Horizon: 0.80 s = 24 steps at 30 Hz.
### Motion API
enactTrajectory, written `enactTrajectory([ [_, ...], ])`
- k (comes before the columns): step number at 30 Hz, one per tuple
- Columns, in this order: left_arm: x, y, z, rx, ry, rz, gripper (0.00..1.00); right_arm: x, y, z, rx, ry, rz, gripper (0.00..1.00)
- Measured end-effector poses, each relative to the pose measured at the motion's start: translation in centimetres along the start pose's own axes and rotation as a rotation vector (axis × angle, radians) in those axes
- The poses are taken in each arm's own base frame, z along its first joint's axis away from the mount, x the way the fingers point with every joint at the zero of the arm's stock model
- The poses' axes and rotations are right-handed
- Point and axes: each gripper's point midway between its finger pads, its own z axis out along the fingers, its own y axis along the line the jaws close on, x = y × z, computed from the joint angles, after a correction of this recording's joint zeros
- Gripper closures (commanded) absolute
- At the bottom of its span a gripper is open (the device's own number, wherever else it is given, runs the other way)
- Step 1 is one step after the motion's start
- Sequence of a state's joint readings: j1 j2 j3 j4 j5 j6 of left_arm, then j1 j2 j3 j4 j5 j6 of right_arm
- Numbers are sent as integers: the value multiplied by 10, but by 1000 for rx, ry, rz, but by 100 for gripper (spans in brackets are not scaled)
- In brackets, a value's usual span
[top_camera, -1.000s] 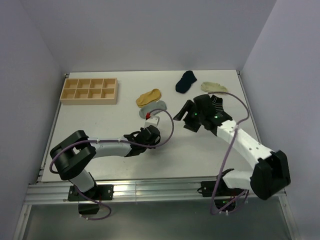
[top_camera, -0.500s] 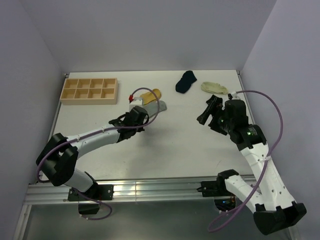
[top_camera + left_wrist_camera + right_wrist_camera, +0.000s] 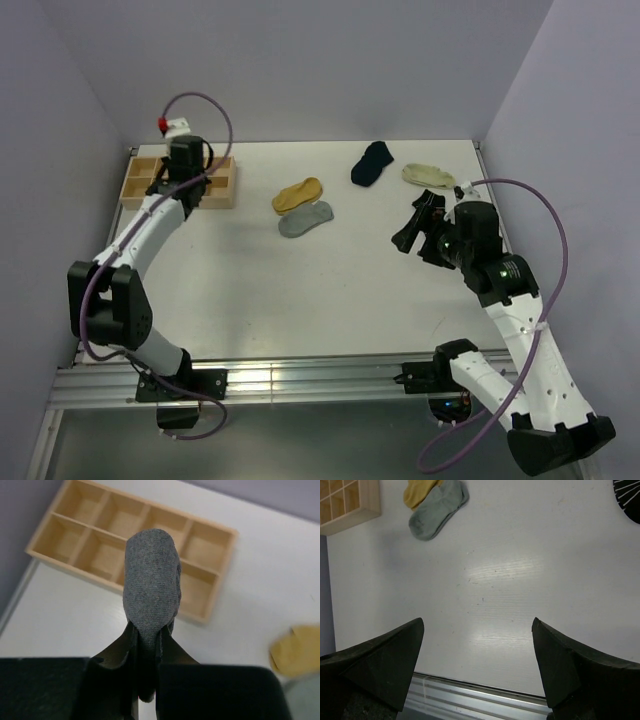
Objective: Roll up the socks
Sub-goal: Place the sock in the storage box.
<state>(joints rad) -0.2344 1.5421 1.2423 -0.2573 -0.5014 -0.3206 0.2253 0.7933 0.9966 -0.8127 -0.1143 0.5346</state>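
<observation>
A rolled dark grey sock (image 3: pixel 150 590) sticks out of my left gripper (image 3: pixel 148 630), whose jaws are shut on it. It hangs above the wooden compartment tray (image 3: pixel 226 560) at the back left; seen from above, the left gripper (image 3: pixel 188 180) is over that tray (image 3: pixel 140 198). A mustard-yellow sock (image 3: pixel 298 193) and a light grey sock (image 3: pixel 305 218) lie flat and touching mid-table. My right gripper (image 3: pixel 412 225) hovers at the right, wide open with nothing in it (image 3: pixel 477 630).
A navy sock (image 3: pixel 372 162) and a cream sock (image 3: pixel 428 175) lie at the back right. A black-and-white striped sock (image 3: pixel 627 497) shows at the right wrist view's top corner. The metal front rail (image 3: pixel 470 690) runs along the table's front edge.
The left arm swung from mid-table to the tray at the back left, carrying the dark grey roll. The right arm drew back to the right and its jaws opened wider.
</observation>
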Motion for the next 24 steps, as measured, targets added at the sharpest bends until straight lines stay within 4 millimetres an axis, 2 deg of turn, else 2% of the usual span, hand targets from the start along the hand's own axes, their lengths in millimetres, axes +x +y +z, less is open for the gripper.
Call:
enactTrajectory([
  [2, -22, 28, 23, -66, -24, -37, 100, -1, 3, 7, -7, 10, 15, 5],
  [6, -40, 80, 67, -175, -15, -99, 100, -5, 8, 20, -18, 20, 43, 5],
  [9, -41, 111, 102, -227, 17, -131, 100, -8, 11, 28, -22, 20, 62, 6],
  [12, -32, 133, 127, -254, 61, -149, 100, -12, 13, 35, -24, 16, 79, 7],
  [18, -12, 159, 148, -273, 120, -166, 100, -16, 15, 52, -21, 22, 98, 7],
  [24, -9, 172, 166, -258, 132, -196, 100, -15, 15, 66, -17, 43, 113, 8],
])
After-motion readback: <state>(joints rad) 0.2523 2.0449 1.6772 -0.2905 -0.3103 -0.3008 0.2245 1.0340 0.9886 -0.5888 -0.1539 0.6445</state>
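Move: The left hand already holds the rolled dark grey sock. The storage box's middle lies about 9 cm ahead of that hand, 10 cm to its left and 18 cm below. From the same hand, the yellow sock lies some 5 cm ahead and 19 cm right, and the flat light grey sock about level and 21 cm right, both about 20 cm lower. From the empty right hand, the box is roughly 30 cm ahead, 47 cm left and 22 cm down. Keeping its pinch on the rolled sock, the left hand swings about 21 cm left and some 8 cm forward across the box to above its left-end compartments, sinking about 7 cm after a brief slight rise and turning about 20 degrees counter-clockwise. The right hand, empty and open, drifts some 6 cm forward and slightly left and down over bare table. ##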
